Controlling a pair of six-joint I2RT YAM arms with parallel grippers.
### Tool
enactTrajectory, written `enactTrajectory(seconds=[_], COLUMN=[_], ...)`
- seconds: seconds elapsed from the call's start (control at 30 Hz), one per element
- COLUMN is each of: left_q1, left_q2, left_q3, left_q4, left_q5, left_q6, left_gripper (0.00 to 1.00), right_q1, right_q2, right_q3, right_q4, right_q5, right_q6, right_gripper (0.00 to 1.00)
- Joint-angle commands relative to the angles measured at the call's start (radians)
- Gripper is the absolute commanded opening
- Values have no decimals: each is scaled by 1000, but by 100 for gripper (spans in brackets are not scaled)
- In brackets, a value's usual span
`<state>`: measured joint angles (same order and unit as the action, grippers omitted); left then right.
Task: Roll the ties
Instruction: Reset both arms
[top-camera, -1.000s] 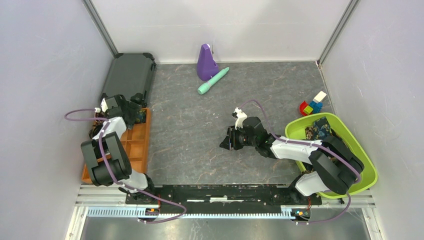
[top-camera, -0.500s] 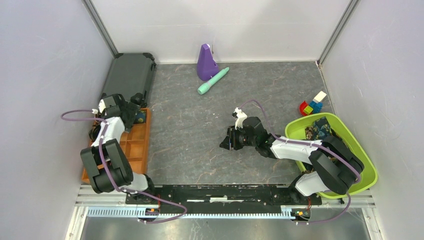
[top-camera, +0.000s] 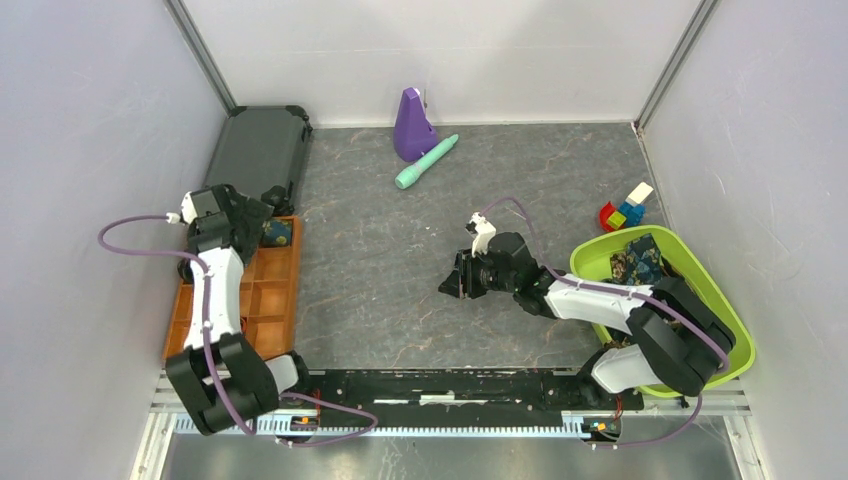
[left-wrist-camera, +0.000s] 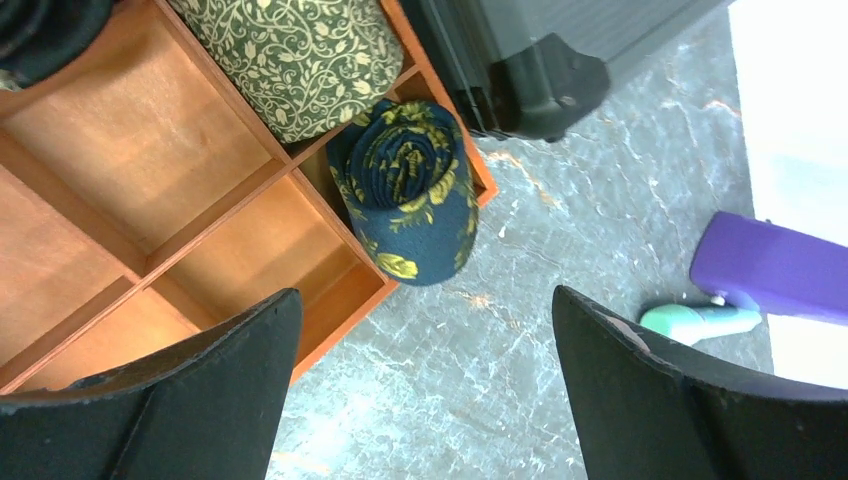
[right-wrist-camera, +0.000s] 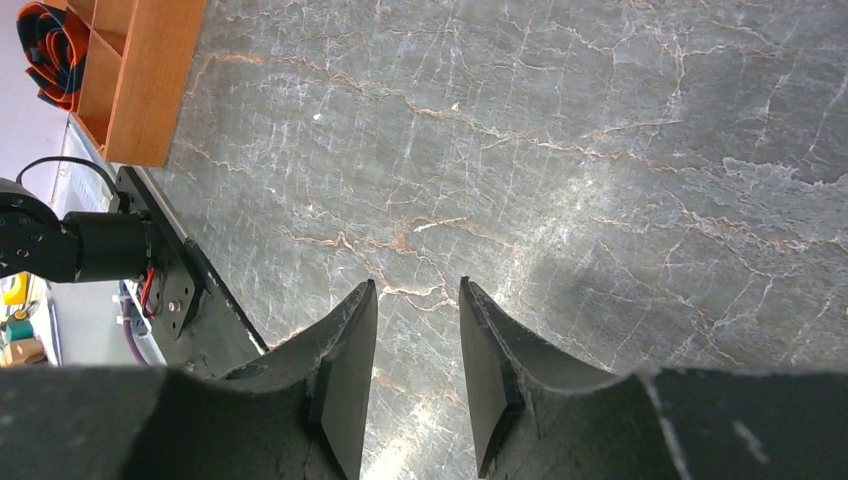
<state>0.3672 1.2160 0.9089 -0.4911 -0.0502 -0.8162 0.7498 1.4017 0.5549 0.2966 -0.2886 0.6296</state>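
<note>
A rolled navy tie with yellow flowers (left-wrist-camera: 405, 190) stands in the corner compartment of the orange wooden tray (left-wrist-camera: 150, 140), bulging over its rim; it is also visible from above (top-camera: 277, 233). Beside it lies a rolled cream-and-green vine-print tie (left-wrist-camera: 300, 55). My left gripper (left-wrist-camera: 425, 292) hangs open above the tray's corner, clear of the navy roll, with nothing between its fingers. My right gripper (right-wrist-camera: 417, 284) hovers over bare marble at mid-table (top-camera: 452, 283), jaws apart and empty. More ties (top-camera: 635, 258) lie in the green bin (top-camera: 735, 340). A black-red roll (right-wrist-camera: 50, 45) sits in the tray.
A black case (top-camera: 258, 150) lies behind the tray. A purple wedge (top-camera: 412, 125) and a teal pen-like cylinder (top-camera: 426, 162) rest at the back. Coloured toy blocks (top-camera: 625, 212) sit behind the bin. Walls close in both sides.
My left gripper has opened wider and drawn back from the navy roll, which stays in the tray. The left arm has risen. The right arm has barely shifted.
</note>
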Motion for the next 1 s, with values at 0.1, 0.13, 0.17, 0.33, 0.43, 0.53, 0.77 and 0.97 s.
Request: enactTrajectory(seconds=[0.1, 0.13, 0.17, 0.33, 0.43, 0.53, 0.77, 0.97], left_q1=[-12, -20, -29, -101, -162, -255, -520, -587], left_q2=[-184, -211, -234, -345, -394, -427, -489, -567], left_q3=[37, 33, 32, 30, 29, 15, -69, -155], left_q4=[-120, -130, -142, -175, -196, -182, -181, -186], left_q5=[70, 79, 79, 100, 106, 156, 161, 161], left_q6=[187, 202, 219, 288, 310, 333, 345, 368], left_gripper=[100, 100, 100, 100, 100, 100, 100, 100], right_q1=[-4, -4, -4, -5, -5, -4, -5, -4], right_q2=[-87, -98, -110, -174, -216, -264, -370, -446], right_q3=[44, 50, 57, 96, 120, 129, 120, 42], right_q4=[3, 1, -1, -19, -43, -42, -34, -25], right_q5=[-3, -2, -3, 5, 20, 40, 123, 332], right_q6=[-57, -66, -72, -111, -147, -183, -231, -300], right_gripper=[47, 48, 50, 67, 72, 74, 80, 98])
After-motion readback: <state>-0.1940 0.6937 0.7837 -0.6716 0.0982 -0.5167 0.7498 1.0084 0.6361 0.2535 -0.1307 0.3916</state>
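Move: The rolled blue tie in the orange tray lies almost straight ahead of the left hand, about 6 cm out and 10 cm lower; from the right hand it is some 41 cm to the left, 14 cm farther out and 4 cm lower. Beside it, 9 cm to its left and level with it, sits the patterned roll. The grey case's middle is about 16 cm beyond the tie and 4 cm to its left. The rolled tie stays behind, already released, as the left hand, still wide open, climbs away from it and swings about 18 cm right and 9 cm back over the tray's edge and out above the bare table, rising first, then sinking a little and turning clockwise nearly 50 degrees. The empty right hand lifts some 16 cm off its low spot above the table, tilting its fingers up and spreading them from half shut to almost fully open. ##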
